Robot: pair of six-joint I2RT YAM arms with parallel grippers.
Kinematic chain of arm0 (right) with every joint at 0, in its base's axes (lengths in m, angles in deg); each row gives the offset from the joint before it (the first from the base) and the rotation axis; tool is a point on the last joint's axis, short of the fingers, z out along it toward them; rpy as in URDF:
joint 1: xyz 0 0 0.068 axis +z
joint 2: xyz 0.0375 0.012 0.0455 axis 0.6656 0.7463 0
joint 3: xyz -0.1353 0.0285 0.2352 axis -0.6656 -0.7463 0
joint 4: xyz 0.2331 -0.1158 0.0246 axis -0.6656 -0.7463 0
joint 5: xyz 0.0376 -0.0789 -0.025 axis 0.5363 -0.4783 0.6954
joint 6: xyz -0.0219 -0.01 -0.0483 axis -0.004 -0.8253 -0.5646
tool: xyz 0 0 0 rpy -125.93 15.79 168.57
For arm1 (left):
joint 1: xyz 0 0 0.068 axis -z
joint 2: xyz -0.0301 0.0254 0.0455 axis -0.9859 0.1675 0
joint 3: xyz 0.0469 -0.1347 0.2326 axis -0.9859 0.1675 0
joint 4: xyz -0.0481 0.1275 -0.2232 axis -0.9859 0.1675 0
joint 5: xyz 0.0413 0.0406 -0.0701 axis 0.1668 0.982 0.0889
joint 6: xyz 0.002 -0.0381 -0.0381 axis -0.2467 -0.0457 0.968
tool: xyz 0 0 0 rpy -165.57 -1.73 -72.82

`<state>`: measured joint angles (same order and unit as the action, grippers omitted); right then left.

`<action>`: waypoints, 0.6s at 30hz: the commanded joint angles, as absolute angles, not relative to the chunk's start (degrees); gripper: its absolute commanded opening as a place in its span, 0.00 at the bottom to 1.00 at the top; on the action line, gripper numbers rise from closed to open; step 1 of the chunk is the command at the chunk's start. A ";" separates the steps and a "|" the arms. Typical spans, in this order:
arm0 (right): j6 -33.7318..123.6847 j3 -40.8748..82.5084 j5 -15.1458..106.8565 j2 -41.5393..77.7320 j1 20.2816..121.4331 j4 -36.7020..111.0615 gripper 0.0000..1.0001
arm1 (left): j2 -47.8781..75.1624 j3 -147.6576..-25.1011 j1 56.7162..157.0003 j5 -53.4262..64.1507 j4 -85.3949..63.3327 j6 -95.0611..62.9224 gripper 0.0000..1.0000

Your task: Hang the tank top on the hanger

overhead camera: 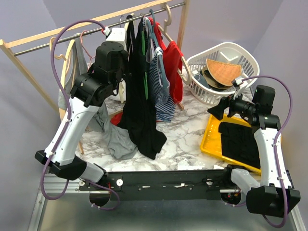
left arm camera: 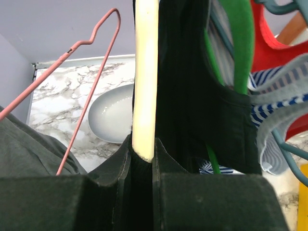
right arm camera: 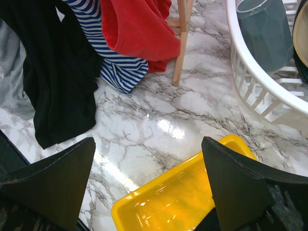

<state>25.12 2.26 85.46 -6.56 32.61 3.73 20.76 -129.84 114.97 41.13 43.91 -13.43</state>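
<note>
My left gripper (overhead camera: 124, 42) is raised to the clothes rail and shut on one arm of the pale cream hanger (left arm camera: 145, 72), which stands upright between the jaws. The black tank top (overhead camera: 139, 120) hangs long and limp from the rail area down to the table. In the left wrist view the tank top (left arm camera: 187, 96) lies against the hanger's right side, with a bright green band (left arm camera: 240, 48) just beyond it. Whether the top sits on the hanger I cannot tell. My right gripper (right arm camera: 148, 139) is open and holds nothing, above the corner of the yellow tray (right arm camera: 173, 202).
On the wooden rack (overhead camera: 48, 41) also hang a striped top (overhead camera: 161, 91), a red top (overhead camera: 171, 62) and a grey garment (overhead camera: 115, 139). A pink wire hanger (left arm camera: 86, 86) is left of my left gripper. A white basket (overhead camera: 221, 72) stands back right. A dark mat lies in the yellow tray (overhead camera: 214, 139).
</note>
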 commanded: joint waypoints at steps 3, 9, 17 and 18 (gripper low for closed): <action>25.51 1.96 87.17 -7.53 32.15 3.50 1.00 | 20.76 -127.59 111.13 38.15 36.78 -12.09 0.00; 25.33 1.96 87.17 -7.53 32.15 3.41 1.00 | 19.98 -124.60 110.51 33.76 36.25 -11.57 0.00; 25.07 1.87 86.91 -7.35 32.15 3.24 1.00 | 16.90 -124.60 110.42 29.71 37.21 -10.25 0.56; 24.98 1.87 86.91 -7.35 32.15 3.23 1.00 | 16.46 -124.60 110.42 29.36 37.30 -9.99 0.62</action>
<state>25.10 2.26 85.90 -6.78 32.61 3.71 20.25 -124.60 110.79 33.02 38.67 -11.31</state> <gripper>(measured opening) 0.998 0.416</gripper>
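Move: The left hand grips the wooden hanger with the black tank top; the rail spot it goes for is roughly 15 cm ahead and 8 cm up. The pink hanger hangs about 13 cm left and 4 cm ahead, the striped shirt some 11 cm right and 3 cm ahead. From the idle right hand, the rail spot is about 22 cm ahead, 35 cm left and 27 cm up. The left hand eases the hanger about 2 cm forward and 2 cm down at the rail, then opens its fingers. ##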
